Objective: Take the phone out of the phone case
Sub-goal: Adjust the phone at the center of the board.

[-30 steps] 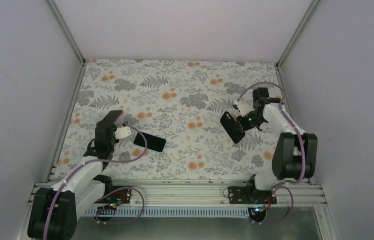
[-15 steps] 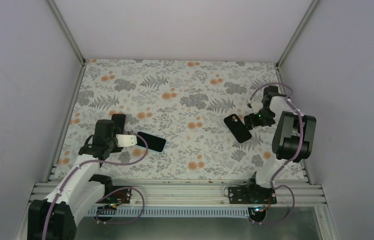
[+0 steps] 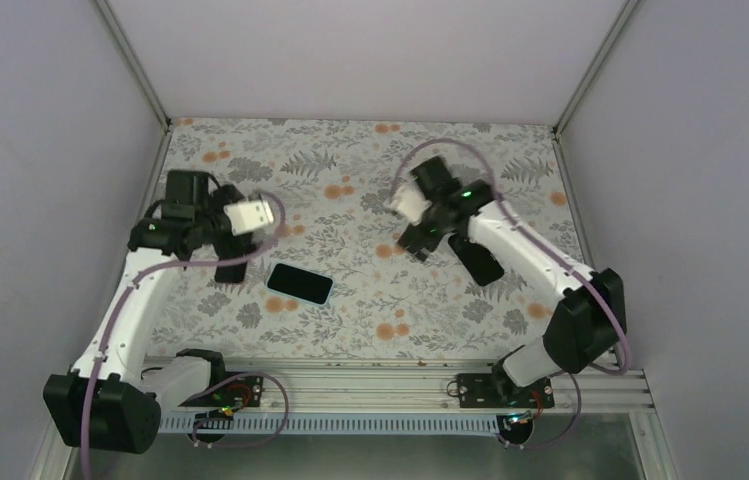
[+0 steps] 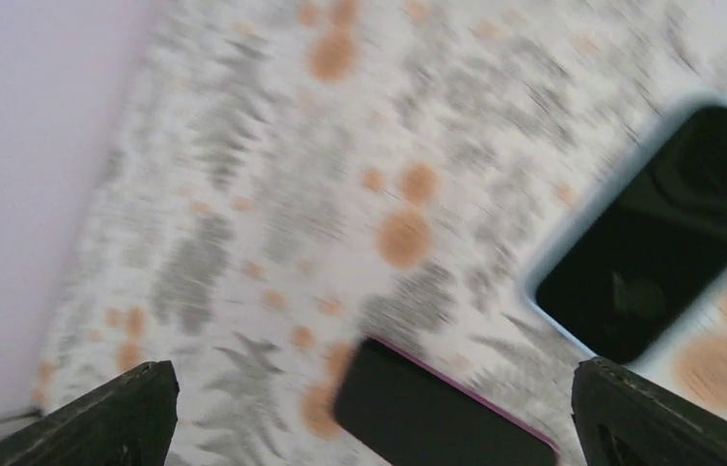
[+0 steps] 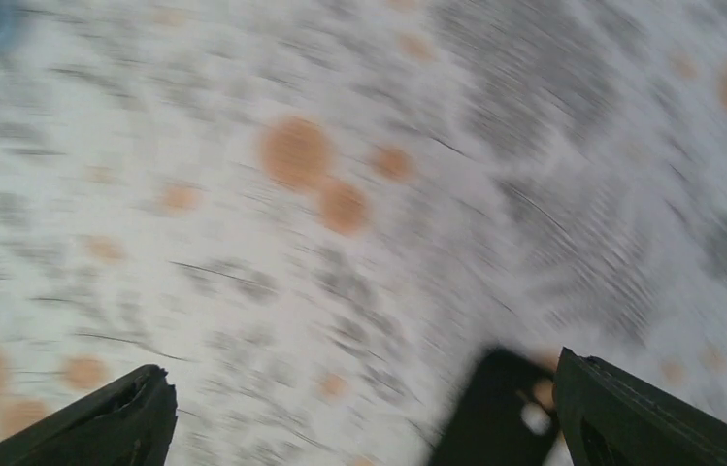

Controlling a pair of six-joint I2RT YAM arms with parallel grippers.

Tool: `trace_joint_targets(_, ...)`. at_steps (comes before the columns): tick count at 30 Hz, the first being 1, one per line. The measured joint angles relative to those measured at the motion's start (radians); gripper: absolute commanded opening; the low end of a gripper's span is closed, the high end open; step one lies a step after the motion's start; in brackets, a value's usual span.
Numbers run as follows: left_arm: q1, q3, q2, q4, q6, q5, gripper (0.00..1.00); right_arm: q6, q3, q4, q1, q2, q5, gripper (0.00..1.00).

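The phone (image 3: 300, 284), with a black screen and a light-blue edge, lies flat on the floral cloth left of centre. It also shows in the left wrist view (image 4: 665, 233). The empty black case (image 3: 477, 258) lies flat on the right, its camera hole showing cloth, and it shows in the right wrist view (image 5: 495, 413). My left gripper (image 3: 222, 255) (image 4: 374, 379) is open and empty, raised to the left of the phone. My right gripper (image 3: 420, 240) (image 5: 361, 369) is open and empty, raised just left of the case. Both wrist views are blurred.
A dark flat shape with a purple edge (image 4: 437, 417) lies low between my left fingers; I cannot tell what it is. Grey walls close in the left, back and right. The aluminium rail (image 3: 370, 380) with the arm bases runs along the near edge.
The right gripper set the case down on the cloth, let go and swung left. The left gripper lifted and drew back from the phone, which has not moved.
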Motion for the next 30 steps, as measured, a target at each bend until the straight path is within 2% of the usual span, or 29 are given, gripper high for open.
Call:
trace_joint_targets(5,0.04,0.172,0.093,0.131,-0.222,0.055,1.0,0.03,-0.011,0.046,0.308,0.101,-0.022,0.96)
trace_joint_targets(6,0.044,0.189,0.115,0.156,-0.26,0.056,1.0,0.032,-0.011,0.055,0.341,0.13,-0.027,0.93)
trace_joint_targets(7,0.047,0.202,0.142,0.179,-0.295,0.057,1.0,0.035,-0.008,0.063,0.384,0.167,-0.031,0.87)
trace_joint_targets(9,0.05,0.22,0.208,0.22,-0.359,0.059,0.99,0.029,0.002,0.083,0.46,0.246,-0.046,0.57)
trace_joint_targets(11,0.051,0.226,0.261,0.253,-0.412,0.06,0.98,0.019,0.027,0.094,0.53,0.319,-0.084,0.09)
trace_joint_targets(12,0.053,0.227,0.299,0.261,-0.426,0.059,0.98,0.014,0.052,0.097,0.561,0.354,-0.107,0.04)
trace_joint_targets(18,0.06,0.236,0.373,0.302,-0.491,0.055,1.0,0.014,0.344,0.093,0.666,0.595,-0.224,0.04)
trace_joint_targets(25,0.082,0.259,0.374,0.342,-0.497,0.045,1.0,0.019,0.629,0.108,0.703,0.819,-0.264,0.04)
trace_joint_targets(30,0.124,0.262,0.375,0.351,-0.496,0.044,1.0,0.039,0.688,0.151,0.703,0.909,-0.245,0.04)
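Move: Some 28 cm to the right hand's left, 9 cm nearer the base and 15 cm below it lies the blue-rimmed phone. The red-edged phone is about 44 cm left of that hand and 2 cm back; the phone case is 12 cm to its right and 3 cm back, both about as far below. From the left hand the blue-rimmed phone is about 8 cm right, 5 cm back and 17 cm down. Sweeping some 36 cm left, the right hand also draws back 15 cm and sinks 14 cm, away from the phone case and past the near side of the blue-rimmed phone to its left end. It turns about 45 degrees counter-clockwise, its wide-open fingers shutting on nothing. The empty left hand clears out forward about 14 cm and slightly up, fingers still open. ##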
